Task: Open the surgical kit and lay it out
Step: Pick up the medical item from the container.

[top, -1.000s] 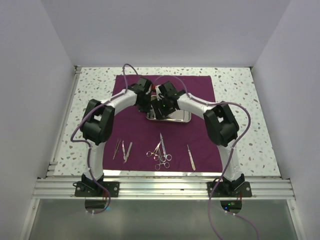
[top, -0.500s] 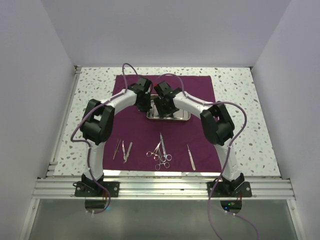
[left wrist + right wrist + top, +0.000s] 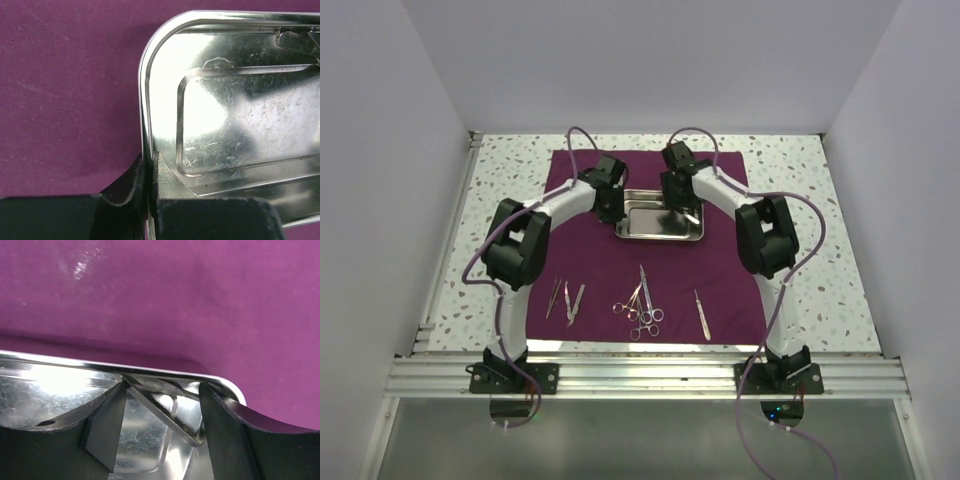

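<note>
The dark purple cloth (image 3: 580, 265) lies spread flat, with the shiny steel tray (image 3: 655, 228) at its middle. My left gripper (image 3: 616, 212) is shut on the tray's left rim (image 3: 144, 100); one finger sits outside the rim and one inside, seen in the left wrist view (image 3: 148, 161). My right gripper (image 3: 682, 196) stands open over the tray's far right corner. In the right wrist view its fingers (image 3: 162, 390) straddle a slim silvery scalpel handle (image 3: 162, 415) that lies against the tray wall, without touching it.
On the cloth's near part lie two tweezers (image 3: 565, 298), crossed scissors and forceps (image 3: 642, 305) and a single slim tool (image 3: 702, 313). Speckled tabletop (image 3: 800, 230) surrounds the cloth, with white walls on three sides and a metal rail at the near edge.
My right gripper has moved from above the tray's left middle to its far right corner. The left gripper has kept its hold on the rim.
</note>
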Available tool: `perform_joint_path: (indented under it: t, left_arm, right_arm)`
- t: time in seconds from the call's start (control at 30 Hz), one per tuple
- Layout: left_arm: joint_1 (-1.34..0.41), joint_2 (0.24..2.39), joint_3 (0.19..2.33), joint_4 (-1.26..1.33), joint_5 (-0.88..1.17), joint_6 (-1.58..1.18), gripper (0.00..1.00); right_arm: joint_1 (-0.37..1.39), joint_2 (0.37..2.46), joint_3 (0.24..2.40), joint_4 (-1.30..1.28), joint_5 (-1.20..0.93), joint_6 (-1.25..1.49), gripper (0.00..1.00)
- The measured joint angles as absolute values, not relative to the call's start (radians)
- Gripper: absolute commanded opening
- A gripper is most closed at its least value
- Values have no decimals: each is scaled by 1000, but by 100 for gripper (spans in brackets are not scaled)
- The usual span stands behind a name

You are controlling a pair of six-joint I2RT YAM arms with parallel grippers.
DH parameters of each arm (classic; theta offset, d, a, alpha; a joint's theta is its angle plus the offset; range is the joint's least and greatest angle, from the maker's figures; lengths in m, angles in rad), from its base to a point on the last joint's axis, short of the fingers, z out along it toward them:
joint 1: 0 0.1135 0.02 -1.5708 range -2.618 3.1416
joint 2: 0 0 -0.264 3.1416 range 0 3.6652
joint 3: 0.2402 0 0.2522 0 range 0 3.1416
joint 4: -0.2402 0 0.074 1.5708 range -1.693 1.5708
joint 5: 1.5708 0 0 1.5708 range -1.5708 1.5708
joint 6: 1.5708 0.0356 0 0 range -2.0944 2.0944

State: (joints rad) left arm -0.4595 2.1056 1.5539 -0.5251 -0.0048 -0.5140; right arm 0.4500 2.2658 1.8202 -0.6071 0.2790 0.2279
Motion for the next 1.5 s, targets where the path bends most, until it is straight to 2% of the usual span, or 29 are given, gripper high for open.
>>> perform_joint_path:
  t: [0.3, 0.43, 0.47, 0.53, 0.57, 0.63, 0.67, 0.7, 0.73, 0.8, 1.17, 1.5]
  left_arm:
    - [-459, 2105, 1554, -527, -9, -514, 0]
    - [-459, 2105, 1554, -530, -10, -515, 0]
    - [-459, 2105, 1554, -531, -12, -514, 0]
    - [-459, 2104, 1554, -533, -14, -513, 0]
    - [-459, 2104, 1554, -535, -15, -512, 0]
    - [-459, 2104, 1558, -542, -17, -506, 0]
    - [-459, 2104, 1559, -546, -20, -502, 0]
    - [-459, 2104, 1561, -553, -22, -495, 0]
    - [-459, 2104, 1563, -557, -24, -489, 0]
    - [-458, 2104, 1565, -563, -27, -480, 0]
    - [-456, 2104, 1567, -572, -30, -476, 0]
    - [-456, 2104, 1576, -596, -25, -467, 0]
  right_arm:
    - [447, 2284, 1830, -577, 212, 231, 65]
    - [437, 2278, 1810, -552, 109, 240, 58]
    - [433, 2275, 1800, -545, 80, 236, 50]
    - [426, 2260, 1769, -522, 48, 224, 44]
    - [423, 2250, 1750, -506, 32, 224, 37]
    - [419, 2230, 1710, -474, -2, 225, 33]
    - [418, 2225, 1698, -464, -12, 224, 26]
    - [419, 2220, 1684, -447, -25, 224, 23]
    - [419, 2218, 1675, -435, -42, 224, 13]
    - [422, 2215, 1664, -426, -79, 227, 1]
    - [502, 2198, 1662, -463, -147, 246, 0]
    - [517, 2190, 1755, -642, -47, 234, 0]
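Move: The medical item, a slim metal instrument, lies between and just under the right hand's open fingers, about 2 cm back and 2 cm below. A second instrument crosses it by the far rim, roughly 1 cm ahead and 1 cm to the hand's right. The tray's middle is some 6 cm left and 5 cm back. From the left hand, which grips the tray's left rim, the item lies about 17 cm right and 5 cm ahead. The right fingers shut fully and pinch the medical item edge-on while the hand sweeps left and back from the tray's far right corner towards its middle, about 9 cm left and 6 cm back, first sinking a little and rolling its left side up some 20 degrees. Gripping, it then rises 2 cm and eases slightly back to the right. The left hand keeps its hold on the rim, drifting about 1 cm left. ##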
